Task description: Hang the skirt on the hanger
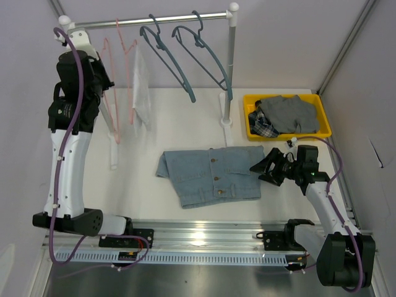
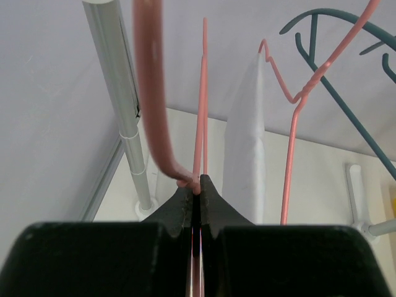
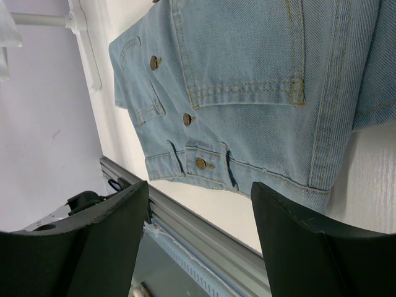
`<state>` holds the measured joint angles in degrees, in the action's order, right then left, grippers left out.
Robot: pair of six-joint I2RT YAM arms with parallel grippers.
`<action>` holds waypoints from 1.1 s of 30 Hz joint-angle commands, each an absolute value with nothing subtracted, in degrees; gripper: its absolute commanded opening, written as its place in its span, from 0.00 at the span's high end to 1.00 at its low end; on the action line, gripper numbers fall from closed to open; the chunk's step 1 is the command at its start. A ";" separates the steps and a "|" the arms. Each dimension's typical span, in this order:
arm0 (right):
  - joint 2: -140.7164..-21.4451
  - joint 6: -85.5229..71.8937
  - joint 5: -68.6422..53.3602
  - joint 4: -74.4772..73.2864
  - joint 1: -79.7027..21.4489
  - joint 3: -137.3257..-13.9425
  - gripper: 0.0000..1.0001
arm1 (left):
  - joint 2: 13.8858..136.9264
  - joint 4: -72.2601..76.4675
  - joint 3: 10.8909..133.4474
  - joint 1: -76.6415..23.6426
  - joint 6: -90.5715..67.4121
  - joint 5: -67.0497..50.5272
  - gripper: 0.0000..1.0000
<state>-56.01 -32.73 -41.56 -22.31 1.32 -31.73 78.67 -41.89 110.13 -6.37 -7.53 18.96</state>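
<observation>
The light blue denim skirt [image 1: 210, 175] lies flat on the white table, its buttons facing up. It fills the upper part of the right wrist view [image 3: 247, 93]. My right gripper [image 1: 265, 168] is open beside the skirt's right edge, low over the table, with nothing between its jaws [image 3: 201, 198]. My left gripper [image 1: 106, 79] is raised at the rack, shut on the thin wire of a pink hanger [image 1: 113, 93] that is off the rail [image 1: 148, 21]. In the left wrist view the jaws [image 2: 199, 185] pinch that pink hanger [image 2: 151, 93] just below its hook.
A second pink hanger [image 1: 131, 68] carries a white cloth [image 1: 142, 86]. Two teal hangers [image 1: 185, 55] hang further right on the rail. The rack post [image 1: 230, 68] stands behind the skirt. A yellow bin [image 1: 323, 117] with clothes sits at the back right.
</observation>
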 commanded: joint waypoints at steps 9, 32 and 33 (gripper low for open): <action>-56.51 -31.82 -42.45 -21.01 0.88 -31.90 0.27 | 73.65 -46.23 108.90 -6.24 -8.70 13.36 1.00; -57.31 -30.94 -40.26 -23.11 0.35 -32.96 0.27 | 63.81 -50.71 113.03 -6.24 -9.40 7.65 1.00; -57.30 -30.94 -40.08 -23.55 0.35 -33.05 0.27 | 63.46 -50.97 113.29 -6.24 -9.49 7.39 1.00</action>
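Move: My left hand, holding a pink hanger, is high by the rack. The denim skirt it is meant for lies flat, about 17 cm back, 31 cm to the right and 44 cm below. The white garment hangs roughly 13 cm ahead, 5 cm right and 15 cm lower; the rack's left post stands some 10 cm ahead and 8 cm left. From my right hand, the skirt's middle is about 12 cm left, 2 cm back and 10 cm below. With my left fingers still shut on the pink hanger, I draw it back from the rack towards my base, about 10 cm in all, slowly at first and then faster. I sink slightly, then rise to some 4 cm above where I began as I pull away. My wrist swings clockwise by nearly 10 degrees and, late on, tips up a little. ##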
